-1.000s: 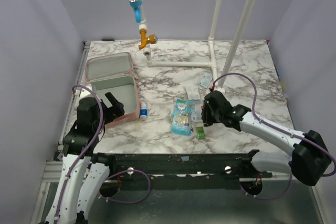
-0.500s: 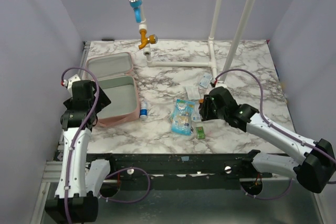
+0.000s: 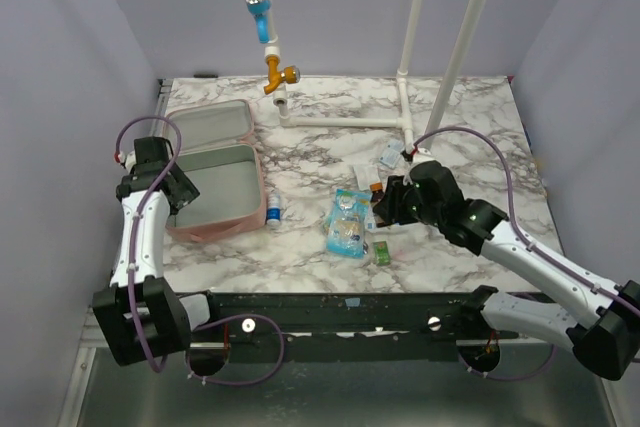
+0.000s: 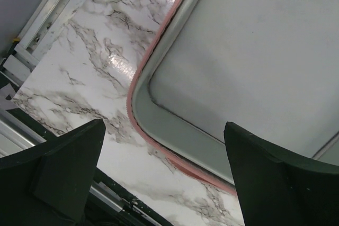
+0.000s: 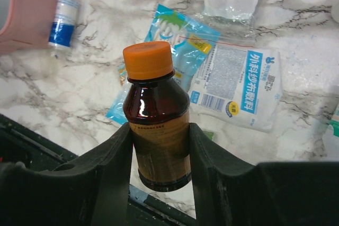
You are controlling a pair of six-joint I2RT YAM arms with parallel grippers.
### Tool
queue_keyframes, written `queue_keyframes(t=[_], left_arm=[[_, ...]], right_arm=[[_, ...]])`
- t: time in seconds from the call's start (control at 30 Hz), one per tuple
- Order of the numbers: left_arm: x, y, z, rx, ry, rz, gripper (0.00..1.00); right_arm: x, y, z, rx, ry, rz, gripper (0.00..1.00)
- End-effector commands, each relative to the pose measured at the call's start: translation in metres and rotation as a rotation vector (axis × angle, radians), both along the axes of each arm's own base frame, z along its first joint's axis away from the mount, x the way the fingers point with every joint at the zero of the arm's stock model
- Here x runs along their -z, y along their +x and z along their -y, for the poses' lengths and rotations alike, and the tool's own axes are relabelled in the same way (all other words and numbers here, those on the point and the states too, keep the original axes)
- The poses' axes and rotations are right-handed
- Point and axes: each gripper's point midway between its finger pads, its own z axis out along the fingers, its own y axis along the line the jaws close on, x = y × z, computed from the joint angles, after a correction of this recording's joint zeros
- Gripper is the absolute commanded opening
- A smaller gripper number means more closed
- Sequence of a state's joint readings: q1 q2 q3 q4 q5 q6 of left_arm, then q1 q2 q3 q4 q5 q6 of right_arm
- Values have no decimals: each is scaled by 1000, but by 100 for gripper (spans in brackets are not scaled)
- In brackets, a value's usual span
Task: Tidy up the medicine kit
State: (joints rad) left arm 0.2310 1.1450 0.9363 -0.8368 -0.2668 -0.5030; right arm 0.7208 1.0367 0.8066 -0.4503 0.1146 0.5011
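The medicine kit (image 3: 214, 187) lies open at the table's left: a pink case with grey lining, its lid (image 3: 206, 127) folded back. Its tray looks bare. My left gripper (image 3: 176, 190) hovers open over the kit's near-left corner, and the left wrist view shows the pink rim (image 4: 159, 149) between my wide-apart fingers (image 4: 69, 168). My right gripper (image 3: 384, 203) is shut on a brown bottle (image 5: 159, 130) with an orange cap (image 5: 148, 59), held above the blue packets (image 5: 233, 83).
A small blue-labelled bottle (image 3: 273, 215) lies just right of the kit. Blue packets (image 3: 348, 222) and a green item (image 3: 382, 252) sit mid-table, with clear bags (image 3: 385, 159) behind them. White pipes (image 3: 410, 97) and a hanging tap (image 3: 265, 17) stand at the back.
My left gripper has swung from the kit's front edge back and left over its left corner. The right gripper has carried the brown bottle slightly up and back.
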Motion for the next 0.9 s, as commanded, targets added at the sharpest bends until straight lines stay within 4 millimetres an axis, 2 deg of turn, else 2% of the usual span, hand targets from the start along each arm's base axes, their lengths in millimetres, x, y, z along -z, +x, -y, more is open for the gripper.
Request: queue_keyframes(t=[0.0, 0.17, 0.33, 0.43, 0.53, 0.63, 0.8, 0.87], left_arm=[[0, -3, -25, -36, 70, -84, 98], [20, -9, -38, -66, 97, -200, 98], [37, -14, -43, -82, 104, -280, 95], [44, -13, -44, -81, 100, -308, 86], [52, -9, -40, -62, 67, -331, 72], [57, -5, -35, -50, 35, -313, 53], [59, -2, -24, -29, -18, -283, 12], [59, -3, -18, -20, -41, -267, 0]], right_arm=[[-33, -6, -20, -100, 107, 59, 30], [-42, -12, -15, -118, 110, 84, 30], [-43, -16, -11, -124, 113, 100, 31], [-40, -22, -13, -150, 125, 83, 31], [-39, -24, -15, -156, 136, 81, 31], [-36, -25, -14, -153, 134, 73, 31], [-35, -25, -14, -146, 134, 70, 31], [-34, -25, -14, -146, 138, 65, 31]])
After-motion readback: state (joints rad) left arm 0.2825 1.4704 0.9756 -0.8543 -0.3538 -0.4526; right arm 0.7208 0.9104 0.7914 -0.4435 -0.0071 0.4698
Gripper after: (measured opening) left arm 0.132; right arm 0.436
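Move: The near end of the open kit box's left wall, by the corner, is only about 3 cm to the left hand's left, 1 cm back and 7 cm below. The box's middle lies some 8 cm ahead, 9 cm right and 9 cm down, and the blue-white bottle beside its right wall about 25 cm right, 4 cm ahead and 10 cm down. From the right hand, that wall end is roughly 55 cm left, level with it fore and aft, and 9 cm lower. The left hand sinks about 6 cm and shifts some 3 cm left onto the kit box's near left corner, easing back slightly while its wrist tips about 20 degrees until the fingers point more steeply down; the wide-open fingers straddle the wall, one outside and one inside, then close and pinch the pink rim. Meanwhile the right hand keeps its hold on the brown medicine bottle and lifts it about 3 cm, drawing back a couple of centimetres, then hovers. ##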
